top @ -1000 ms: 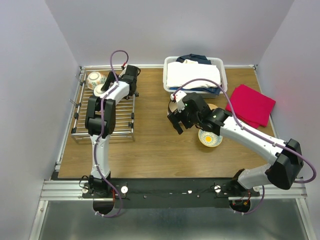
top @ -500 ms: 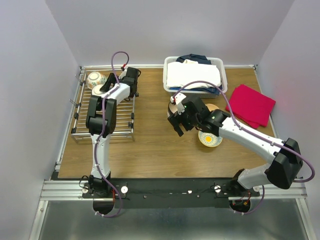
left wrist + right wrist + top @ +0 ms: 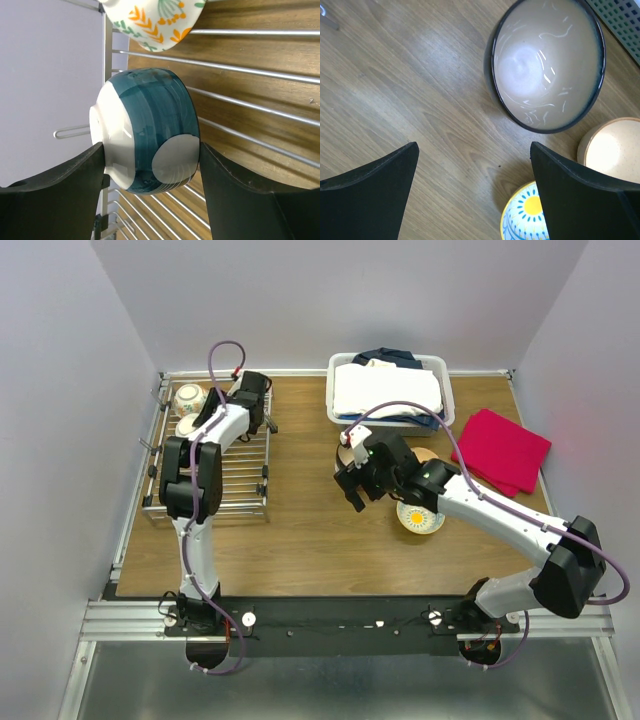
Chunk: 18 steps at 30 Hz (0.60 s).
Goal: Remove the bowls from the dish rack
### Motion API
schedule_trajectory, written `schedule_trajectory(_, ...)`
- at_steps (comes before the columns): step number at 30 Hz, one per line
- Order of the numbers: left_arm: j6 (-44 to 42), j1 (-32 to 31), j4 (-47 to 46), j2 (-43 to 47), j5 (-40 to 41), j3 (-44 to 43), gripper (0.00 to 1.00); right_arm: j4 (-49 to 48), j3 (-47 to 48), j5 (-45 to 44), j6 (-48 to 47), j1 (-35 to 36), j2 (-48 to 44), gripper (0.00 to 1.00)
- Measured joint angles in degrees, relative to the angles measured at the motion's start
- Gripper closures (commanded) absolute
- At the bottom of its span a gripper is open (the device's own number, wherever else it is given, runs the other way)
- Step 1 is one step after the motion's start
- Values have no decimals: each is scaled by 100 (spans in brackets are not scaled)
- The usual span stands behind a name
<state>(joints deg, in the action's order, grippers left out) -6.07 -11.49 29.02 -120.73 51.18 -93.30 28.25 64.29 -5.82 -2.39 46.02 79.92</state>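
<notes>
The silver wire dish rack point(image 3: 240, 480) lies at the left of the table. On its far left end sit a floral bowl point(image 3: 188, 397) point(image 3: 155, 20) and, upside down, a dark blue and white bowl point(image 3: 187, 426) point(image 3: 150, 130). My left gripper point(image 3: 200, 418) point(image 3: 151, 146) has both fingers against this blue bowl, one at its foot and one at its rim. My right gripper point(image 3: 351, 492) point(image 3: 472, 147) hangs open over bare wood. Close by on the table are a dark-rimmed bowl point(image 3: 345, 453) point(image 3: 547, 65), a cream bowl point(image 3: 425, 455) point(image 3: 612, 147) and a yellow sun-patterned bowl point(image 3: 420, 518) point(image 3: 527, 215).
A white plastic basket point(image 3: 445, 390) with folded clothes stands at the back centre. A red cloth point(image 3: 500, 448) lies at the back right. Grey walls close in the table on three sides.
My left arm has shifted left over the rack's far end, and its jaws have closed in onto the blue bowl. The right arm has hardly moved.
</notes>
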Motion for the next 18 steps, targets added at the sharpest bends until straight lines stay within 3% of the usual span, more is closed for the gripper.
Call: schedule_trajectory(18, 1419, 656, 1143, 1143, -1453, 0, 55, -907, -94, 925, 219, 0, -11, 0)
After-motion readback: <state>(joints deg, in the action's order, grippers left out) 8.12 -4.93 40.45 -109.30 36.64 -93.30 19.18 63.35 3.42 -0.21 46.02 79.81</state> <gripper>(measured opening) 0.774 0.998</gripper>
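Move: The left hand already holds the teal-and-white bowl low over the rack's left part. The floral bowl still in the rack is about 7 cm ahead of it, roughly level left-right and 4 cm lower. The waiting right hand is some 35 cm right and 17 cm back of that left hand. From the right hand, the teal bowl is therefore 35 cm left and 17 cm ahead; the grey bowl on the table is about 8 cm ahead, 3 cm right and 13 cm below, and the peach bowl 6 cm ahead and 18 cm right. Up and back, with a slight drift left, the left hand lifts the pinched teal-and-white bowl about 5 cm away from the floral bowl and the rack wires, keeping its grip while the fingers tip some 20 degrees further downward. The right hand, empty and wide open, gathers speed leftward for about 4 cm, rising 2 cm and tilting its fingers up, towards the held bowl. ##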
